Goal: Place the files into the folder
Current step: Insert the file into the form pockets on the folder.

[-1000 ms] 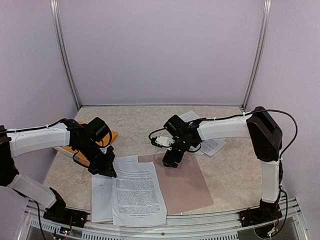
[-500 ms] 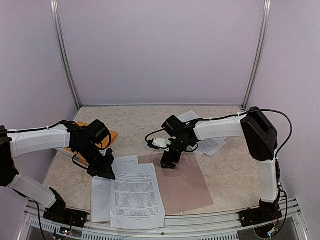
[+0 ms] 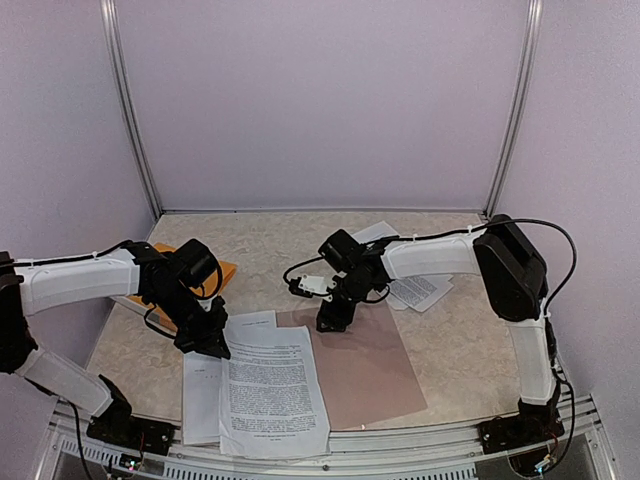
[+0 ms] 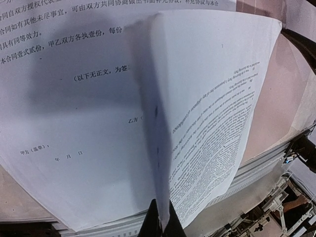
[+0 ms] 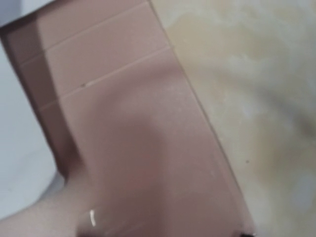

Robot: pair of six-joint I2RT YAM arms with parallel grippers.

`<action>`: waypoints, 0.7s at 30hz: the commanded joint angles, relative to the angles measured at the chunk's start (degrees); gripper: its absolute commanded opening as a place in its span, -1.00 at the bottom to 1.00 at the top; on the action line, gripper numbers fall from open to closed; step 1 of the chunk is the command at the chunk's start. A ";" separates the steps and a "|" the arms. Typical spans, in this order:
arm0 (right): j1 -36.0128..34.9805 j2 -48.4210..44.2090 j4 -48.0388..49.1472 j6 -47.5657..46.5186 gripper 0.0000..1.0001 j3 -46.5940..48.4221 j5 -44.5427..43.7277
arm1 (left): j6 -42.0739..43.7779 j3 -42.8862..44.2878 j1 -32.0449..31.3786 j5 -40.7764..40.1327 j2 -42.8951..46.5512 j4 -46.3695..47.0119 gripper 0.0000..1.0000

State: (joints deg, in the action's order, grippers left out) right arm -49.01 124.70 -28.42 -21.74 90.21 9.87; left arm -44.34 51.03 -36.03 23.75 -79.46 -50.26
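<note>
The files point(image 3: 270, 385) are white printed sheets lying at the near edge, overlapping the left side of the flat pink folder point(image 3: 372, 370). My left gripper point(image 3: 212, 345) is shut on the left edge of the top sheet point(image 4: 212, 98), lifting it off the sheet below point(image 4: 74, 123); its jaws pinch the paper at the bottom of the left wrist view point(image 4: 162, 228). My right gripper point(image 3: 333, 322) points down at the middle of the folder's far edge. The right wrist view is blurred and filled by the folder point(image 5: 133, 123), so its fingers do not show.
An orange folder point(image 3: 226, 270) lies under my left arm at the left. More printed sheets point(image 3: 418, 290) lie behind my right arm. The marble-patterned table point(image 5: 256, 74) shows beside the folder. The metal front rail point(image 3: 400, 455) runs along the near edge.
My right gripper has shifted a little left along the folder's far edge. The lifted files have slid slightly left with my left gripper.
</note>
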 commanded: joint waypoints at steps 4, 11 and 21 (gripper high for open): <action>1.20 3.38 -1.91 -0.51 0.17 -0.92 -0.44 | 0.59 -0.56 0.35 -0.34 0.69 -0.25 -1.00; 2.02 3.23 -1.29 0.66 -0.05 -1.49 -0.84 | 0.16 -0.16 0.61 0.30 0.26 0.85 -1.00; 2.19 1.76 -0.97 2.35 -0.46 -2.22 -0.26 | 0.98 2.85 0.61 0.93 -2.96 2.46 -1.00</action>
State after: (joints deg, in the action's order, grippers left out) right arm -47.51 124.97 -27.51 -20.40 90.04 11.14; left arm -44.25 51.64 -35.70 24.03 -80.88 -49.39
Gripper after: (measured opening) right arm 0.301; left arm 0.003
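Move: Right at the right hand's fingertips, about 1 cm below, is the edge of the clear form pocket. The brown folder panel's middle lies some 9 cm back and 4 cm to its right; the middle of the file's sheets is about 14 cm back and 12 cm left. Loose printed pages lie roughly 15 cm ahead and 15 cm to the right. From the left hand the pocket edge is about 22 cm right, 11 cm ahead and 6 cm lower. Closing from well open to about a third open, the right fingers gather at the clear pocket's edge, low over the brown panel, while the hand creeps about 1 cm forward and slightly right with almost no turn. The left hand stays nearly in place, shut, and keeps its pinch on the edge of the file's sheet. ##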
